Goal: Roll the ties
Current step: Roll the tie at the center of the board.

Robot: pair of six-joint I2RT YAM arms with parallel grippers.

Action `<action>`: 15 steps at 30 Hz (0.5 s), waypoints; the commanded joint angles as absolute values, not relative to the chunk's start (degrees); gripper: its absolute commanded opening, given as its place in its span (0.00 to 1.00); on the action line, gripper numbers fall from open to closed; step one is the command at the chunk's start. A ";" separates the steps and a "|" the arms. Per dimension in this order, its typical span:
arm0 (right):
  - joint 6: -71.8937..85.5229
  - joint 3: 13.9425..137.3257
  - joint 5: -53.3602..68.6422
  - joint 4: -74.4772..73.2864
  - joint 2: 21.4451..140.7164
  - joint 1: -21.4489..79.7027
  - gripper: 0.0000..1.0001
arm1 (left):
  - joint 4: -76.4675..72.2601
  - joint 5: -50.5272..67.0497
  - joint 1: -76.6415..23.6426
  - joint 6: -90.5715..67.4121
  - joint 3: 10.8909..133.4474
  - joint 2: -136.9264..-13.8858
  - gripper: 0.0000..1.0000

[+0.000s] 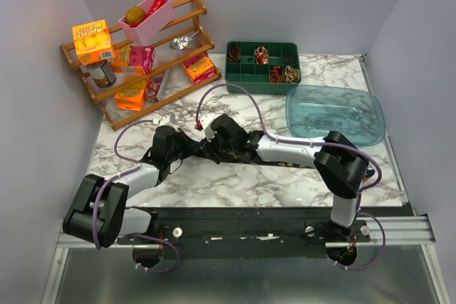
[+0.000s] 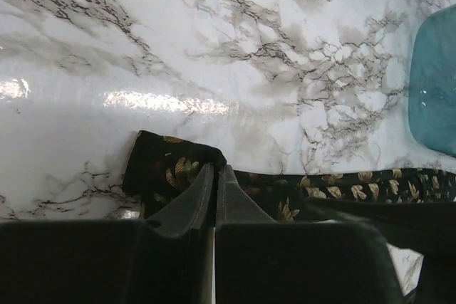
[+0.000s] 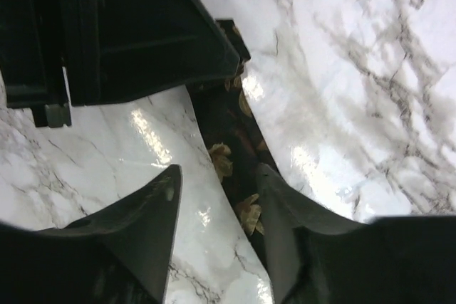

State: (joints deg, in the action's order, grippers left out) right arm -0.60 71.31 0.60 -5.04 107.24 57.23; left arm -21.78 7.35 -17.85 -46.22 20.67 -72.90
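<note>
A dark tie (image 2: pixel 356 184) with a tan-gold leaf pattern lies stretched across the marble, seen in the top view as a dark strip (image 1: pixel 288 164) under the right forearm. Its folded end (image 2: pixel 165 169) sits at the tips of my left gripper (image 2: pixel 216 170), which is shut on it. My right gripper (image 3: pixel 217 174) hovers open just beside the left one (image 1: pixel 194 144), with the tie (image 3: pixel 225 160) running between its fingers, close to the right fingertip (image 3: pixel 267 176). Coiled ties (image 1: pixel 276 73) lie in the green tray.
The green compartment tray (image 1: pixel 235 80) stands at the back centre. A clear blue lid (image 1: pixel 335 112) lies right of it, also at the left wrist view's right edge (image 2: pixel 436 83). A wooden rack (image 1: pixel 182 90) with boxes and cans fills the back left.
</note>
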 commanded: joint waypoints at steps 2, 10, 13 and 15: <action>3.34 69.87 -0.97 -2.46 105.47 55.99 0.21 | -26.89 9.75 -18.72 -48.16 20.04 -74.79 0.00; 6.59 72.16 4.39 -2.46 109.07 55.37 0.01 | -29.09 8.97 -20.74 -48.96 17.76 -73.83 0.00; 7.29 73.91 5.09 -3.33 112.49 55.20 0.01 | -28.92 8.53 -21.36 -48.78 17.32 -73.83 0.00; 7.56 75.66 5.53 -4.74 114.34 55.02 0.01 | -29.09 8.09 -21.62 -48.69 16.96 -74.09 0.00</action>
State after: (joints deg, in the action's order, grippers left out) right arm 5.98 72.64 3.11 -3.79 110.00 55.27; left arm -27.55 8.67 -20.82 -48.47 18.15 -74.48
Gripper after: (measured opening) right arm 0.012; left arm 0.084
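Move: The tie's folded end is still pinched at the left fingertips; from the right hand it lies about 4 cm left, 1 cm farther out and 2 cm below. Also from the right hand, the green sorting box is some 26 cm ahead and 16 cm right, and the blue bin about 12 cm ahead and 38 cm right, both roughly 4 cm lower. Right fingers shut fully above the tie while the left, keeping its pinch, carries the end 2 cm right. ##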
